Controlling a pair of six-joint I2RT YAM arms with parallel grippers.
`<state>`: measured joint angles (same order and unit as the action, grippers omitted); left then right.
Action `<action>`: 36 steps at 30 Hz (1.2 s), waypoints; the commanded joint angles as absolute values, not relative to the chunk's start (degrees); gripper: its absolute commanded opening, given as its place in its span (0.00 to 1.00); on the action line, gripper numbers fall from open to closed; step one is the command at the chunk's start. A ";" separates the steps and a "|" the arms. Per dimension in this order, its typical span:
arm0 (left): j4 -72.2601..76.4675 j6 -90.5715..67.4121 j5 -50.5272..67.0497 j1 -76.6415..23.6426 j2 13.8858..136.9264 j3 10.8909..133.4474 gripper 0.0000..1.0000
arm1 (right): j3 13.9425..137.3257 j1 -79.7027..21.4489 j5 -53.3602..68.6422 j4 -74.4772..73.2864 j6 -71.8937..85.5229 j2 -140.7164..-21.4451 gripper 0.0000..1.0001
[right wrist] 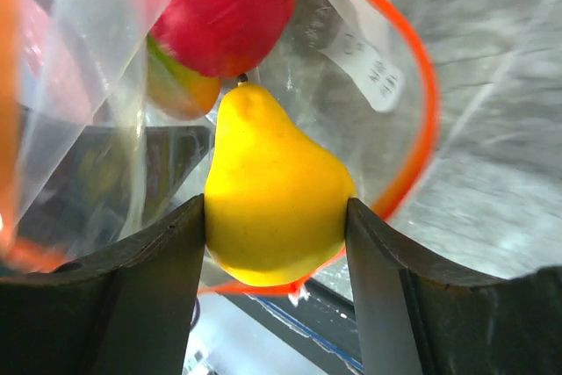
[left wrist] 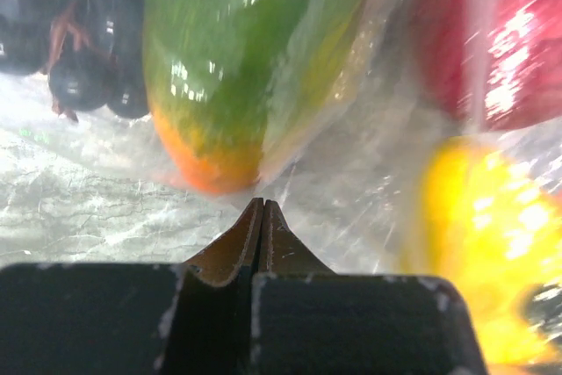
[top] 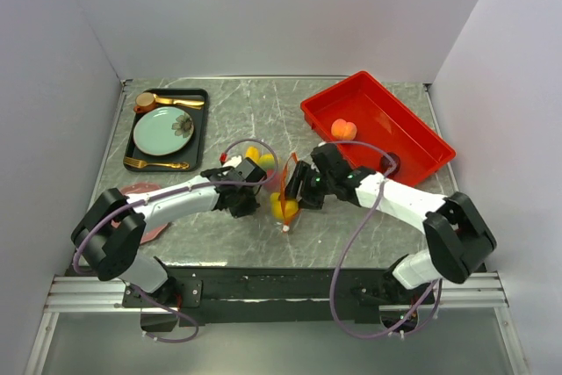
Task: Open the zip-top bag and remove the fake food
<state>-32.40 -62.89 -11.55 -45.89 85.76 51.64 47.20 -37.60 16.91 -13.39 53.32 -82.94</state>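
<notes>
The zip-top bag (top: 263, 167) lies mid-table, and its orange-red zip strip (right wrist: 423, 103) loops round an open mouth. My right gripper (right wrist: 277, 204) reaches into that mouth and is shut on a yellow pear (right wrist: 274, 217), with one finger pressed to each side. Behind the pear in the bag are a red apple (right wrist: 233, 6) and a green-orange mango (left wrist: 237, 59). Dark grapes (left wrist: 79, 37) lie beside the mango. My left gripper (left wrist: 262, 204) is shut, its tips pinching the clear bag film. From above, the left gripper (top: 248, 192) and the right gripper (top: 294, 192) face each other across the bag.
A red tray (top: 417, 133) at the back right holds a peach-coloured fruit (top: 343, 129). A black tray (top: 200, 142) at the back left carries a mint-green plate (top: 162, 132) and gold cutlery (top: 171, 100). A pink plate (top: 140, 191) lies partly under the left arm. White walls close in three sides.
</notes>
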 commanded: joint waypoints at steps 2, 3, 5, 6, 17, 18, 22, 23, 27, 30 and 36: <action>-31.99 -62.58 -10.46 -45.62 84.11 54.05 0.01 | 46.58 -33.32 12.75 -17.57 52.30 -75.60 0.35; -32.08 -62.40 -10.37 -45.53 84.37 54.31 0.01 | 46.58 -32.61 12.92 -18.54 51.60 -75.24 0.34; -32.08 -62.23 -10.20 -45.53 84.64 54.67 0.01 | 46.32 -31.21 13.44 -18.98 51.16 -74.10 0.34; -31.99 -62.05 -10.02 -45.53 84.73 54.75 0.01 | 46.06 -30.77 13.71 -19.07 50.89 -73.83 0.34; -31.03 -60.47 -8.79 -45.09 83.50 55.63 0.01 | 46.93 -27.95 14.42 -22.32 47.99 -72.43 0.34; -31.03 -60.12 -8.70 -45.09 83.24 55.72 0.01 | 47.28 -27.60 14.24 -23.72 47.29 -71.81 0.33; -31.11 -58.98 -7.91 -44.91 82.36 56.51 0.01 | 48.86 -24.62 13.19 -29.34 45.36 -67.52 0.33; -31.03 -58.71 -7.56 -44.83 82.18 56.77 0.01 | 49.13 -24.00 12.84 -30.40 45.00 -66.72 0.33; -31.03 -57.48 -5.72 -44.56 81.74 57.57 0.01 | 50.27 -18.73 11.52 -34.88 43.16 -63.02 0.33; -31.29 -56.78 -4.14 -44.47 81.65 58.45 0.01 | 52.38 -12.59 9.85 -36.21 41.40 -62.23 0.34; -32.78 -55.11 -2.11 -44.47 79.19 59.24 0.01 | 60.11 1.21 5.63 -33.05 39.81 -70.90 0.34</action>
<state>-32.16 -57.49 -4.23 -44.64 82.61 56.62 54.00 -5.15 10.20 -35.24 41.95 -65.36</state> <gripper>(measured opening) 0.015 0.656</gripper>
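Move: The right hand already holds the yellow pear at the bag's orange-edged mouth. The red bin's middle lies about 16 cm ahead and 25 cm to its right, some 5 cm lower; the peach in it is 19 cm ahead and 15 cm right. The bag's red fruit is 6 cm ahead and 4 cm left, some 4 cm lower. From the left hand the bin is about 17 cm ahead, 33 cm right. Right hand carries its gripped pear about 20 cm right, up and forward towards the bin; left hand rises. ##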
